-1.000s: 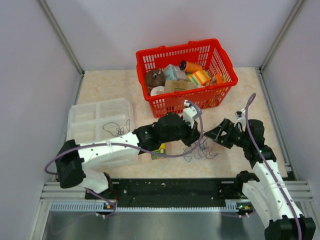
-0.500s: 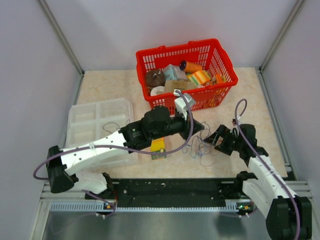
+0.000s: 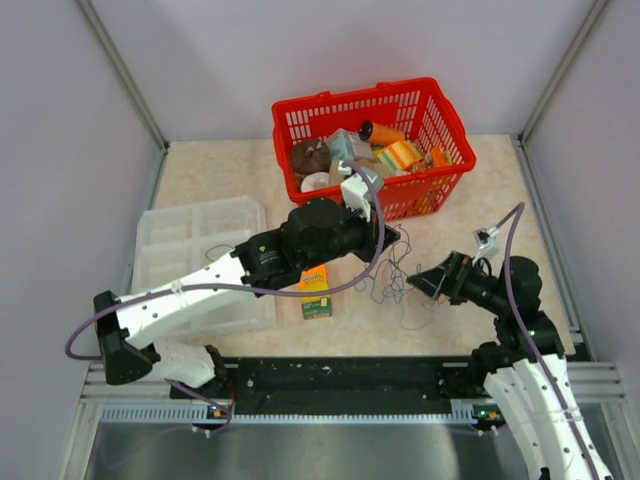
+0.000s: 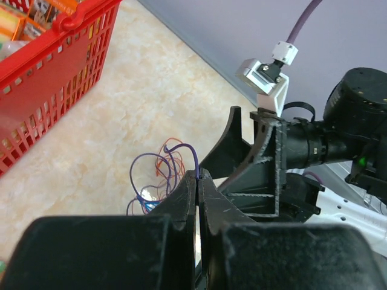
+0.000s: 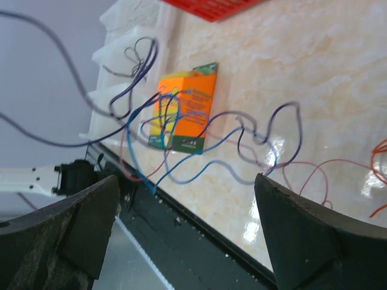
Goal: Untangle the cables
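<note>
The cables are thin blue, purple and orange wires in a loose tangle on the table below the red basket. My left gripper is above them, shut on a purple strand that rises from the tangle into its closed jaws. My right gripper is just right of the tangle, open, with nothing between its fingers. In the right wrist view, blue, purple and reddish strands hang across in front of the open right gripper.
A red basket full of small goods stands at the back. An orange and green box lies under the left arm. A white compartment tray sits at the left. The black rail runs along the near edge.
The left gripper has moved away from the near edge towards the basket, drawing strands up with it. The right gripper opened wider and rose a little, staying at the right of the tangle.
</note>
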`<action>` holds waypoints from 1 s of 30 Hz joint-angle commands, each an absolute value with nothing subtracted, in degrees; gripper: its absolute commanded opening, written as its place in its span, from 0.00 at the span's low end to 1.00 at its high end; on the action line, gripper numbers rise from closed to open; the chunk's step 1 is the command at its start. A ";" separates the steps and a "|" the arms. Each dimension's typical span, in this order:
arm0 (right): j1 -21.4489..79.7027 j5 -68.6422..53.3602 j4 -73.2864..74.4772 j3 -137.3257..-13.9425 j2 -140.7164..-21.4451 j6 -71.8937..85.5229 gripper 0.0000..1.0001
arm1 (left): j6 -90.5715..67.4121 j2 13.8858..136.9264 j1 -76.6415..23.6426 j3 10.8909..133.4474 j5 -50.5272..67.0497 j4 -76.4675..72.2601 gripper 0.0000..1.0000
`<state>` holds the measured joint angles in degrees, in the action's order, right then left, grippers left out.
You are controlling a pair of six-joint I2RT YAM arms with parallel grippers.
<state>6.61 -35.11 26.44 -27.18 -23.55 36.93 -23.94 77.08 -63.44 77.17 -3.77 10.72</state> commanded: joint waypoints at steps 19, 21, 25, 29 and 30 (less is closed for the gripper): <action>26.46 -20.68 -0.09 -22.59 -41.39 47.99 0.27 | -28.83 74.97 -62.58 81.38 3.59 11.69 0.00; 26.46 -14.28 4.63 -22.59 -41.57 48.86 0.12 | -26.56 74.36 -62.58 82.52 5.96 11.95 0.00; 22.43 -5.10 13.53 -20.23 -41.92 53.52 0.00 | -21.29 71.82 -62.58 88.32 5.02 17.21 0.00; 9.79 -13.07 13.89 -15.57 -43.24 54.76 0.00 | -16.44 67.07 -62.58 92.45 -1.38 19.34 0.00; 6.28 -15.53 14.41 -15.03 -43.76 53.71 0.00 | -15.65 66.28 -62.67 93.59 -2.89 19.34 0.00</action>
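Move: The blue strands to be seized hang under the left gripper, which still holds the tangle's purple cable. They are about 6 cm to the right hand's left, 1 cm ahead and 4 cm below it; from the left hand they are roughly 20 cm down and 3 cm to the right, about level with it forward. The crayon box lies some 23 cm to the right hand's left, 6 cm ahead and 15 cm below; the red basket's middle is about 32 cm ahead, 9 cm left and 10 cm below. Leftward about 7 cm, the right hand first swings its open fingers in among the hanging strands, then sinks and shuts them on a blue one. It draws that strand back to the right some 7 cm while going lower and forward, wrist turning about 30 degrees clockwise and tipping down. The left hand keeps its pinch on the purple cable, easing back slightly, then rises about 7 cm at the end. ##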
